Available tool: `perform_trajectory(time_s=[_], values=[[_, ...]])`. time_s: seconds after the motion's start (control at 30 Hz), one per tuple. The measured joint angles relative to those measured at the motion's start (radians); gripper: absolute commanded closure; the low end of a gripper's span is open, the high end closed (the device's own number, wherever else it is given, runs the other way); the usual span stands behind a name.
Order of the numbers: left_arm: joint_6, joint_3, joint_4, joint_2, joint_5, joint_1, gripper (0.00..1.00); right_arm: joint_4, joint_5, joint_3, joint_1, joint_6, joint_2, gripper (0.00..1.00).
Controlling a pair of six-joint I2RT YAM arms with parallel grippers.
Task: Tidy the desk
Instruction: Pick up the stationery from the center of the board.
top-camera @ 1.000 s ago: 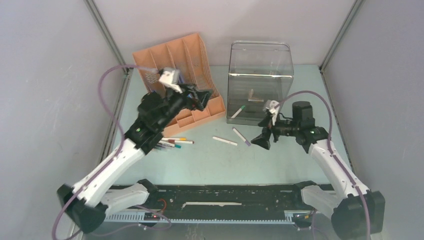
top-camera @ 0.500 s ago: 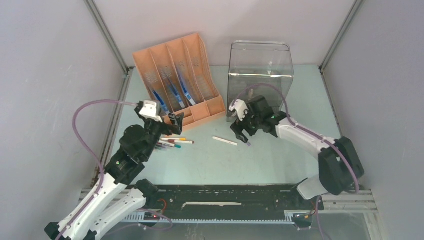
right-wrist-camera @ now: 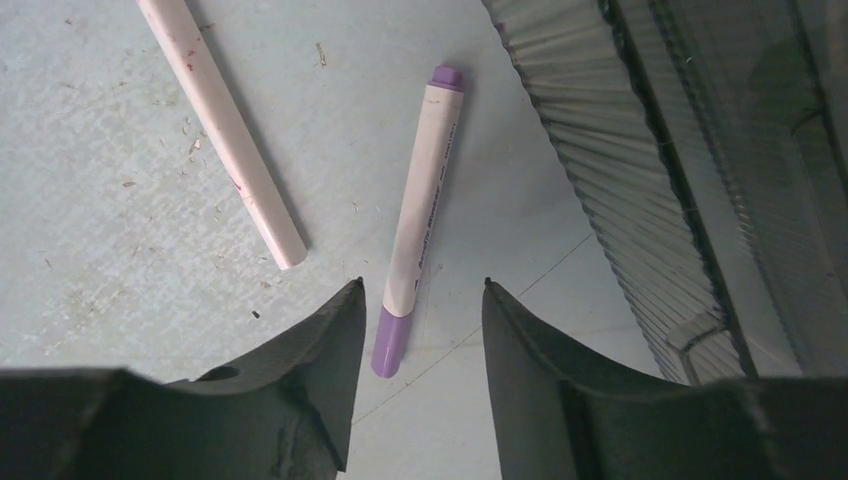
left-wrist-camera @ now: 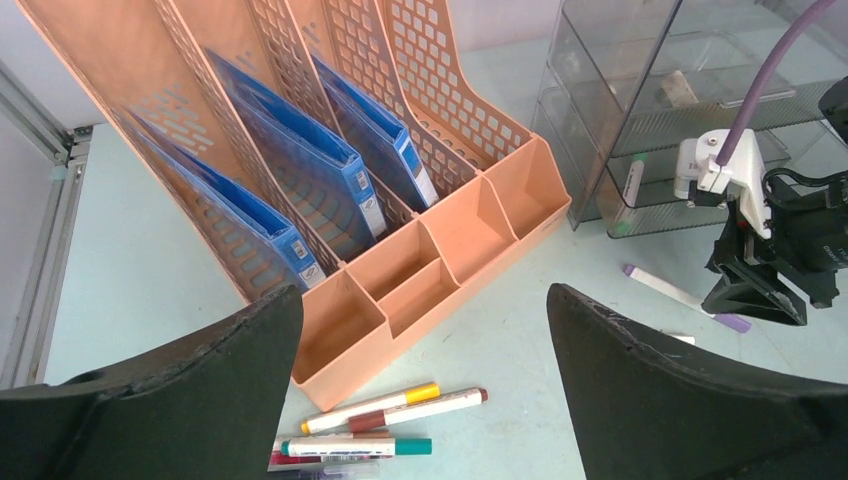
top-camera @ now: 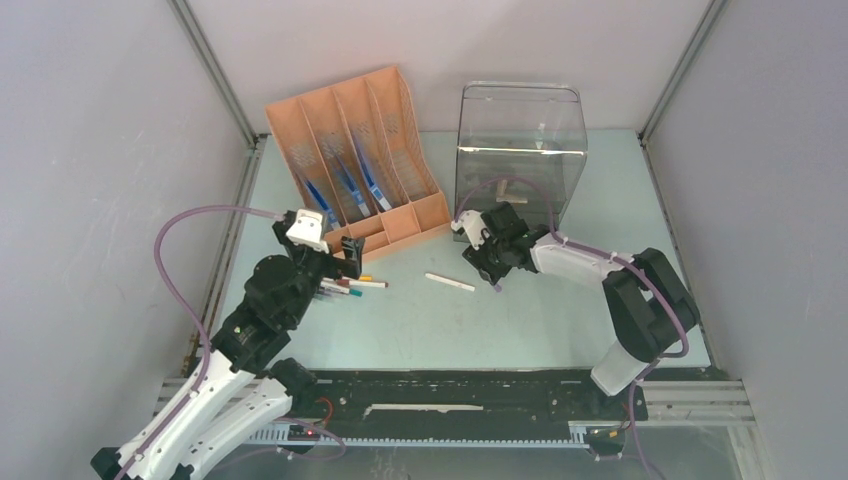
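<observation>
The pale mint-green desk (top-camera: 560, 310) carries loose markers. A purple-capped white marker (right-wrist-camera: 415, 238) lies flat; in the top view it (top-camera: 494, 283) is just below my right gripper (top-camera: 487, 262). My right gripper (right-wrist-camera: 423, 290) is open, its jaws either side of the marker's purple cap, low over the desk. A plain white marker (right-wrist-camera: 222, 128) lies to its left, also in the top view (top-camera: 449, 282). My left gripper (top-camera: 350, 250) is open and empty, over a cluster of markers (left-wrist-camera: 385, 420) in front of the orange file organizer (left-wrist-camera: 420, 240).
The orange organizer (top-camera: 360, 150) holds blue folders (left-wrist-camera: 300, 170) at back left. A clear plastic drawer unit (top-camera: 520, 150) stands at back right, with a marker inside (left-wrist-camera: 632, 180). A black rail strip (top-camera: 440, 395) runs along the front edge.
The left gripper pulled back from the organizer and came down toward the marker cluster. The right arm came down toward the desk, setting its open jaws over the purple-capped marker.
</observation>
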Motion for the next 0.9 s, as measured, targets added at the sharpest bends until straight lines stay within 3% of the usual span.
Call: perform_trajectory(time_s=[0.43,0.9], values=[[0.0,0.0,0.0,0.019,0.005,0.0,0.0,0.0,0.02,0.0,0.029,0.007,0.064,0.53],[0.0,0.0,-0.001,0.028,0.011,0.0,0.0,0.003,0.031,0.013,0.037,0.002,0.083,0.85]])
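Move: The purple-capped marker lies just under the right fingers: its middle is about 3 cm below, 2 cm to the left and 1 cm ahead, running diagonally from ahead-left to back-right. The plain white marker's middle sits some 10 cm to the hand's left and 1 cm back; the clear cabinet's middle is roughly 19 cm ahead and 5 cm right. From the left hand, the purple-capped marker is about 27 cm right, 6 cm ahead and 25 cm down. Lower the right gripper about 2.5 cm, easing slightly back, with its half-open fingers either side of the purple-capped marker and the wrist held almost still. Once down at the table, stay there and close the fingers, pinching the marker across its barrel on the back-right side of its middle, near the longer purple cap. ##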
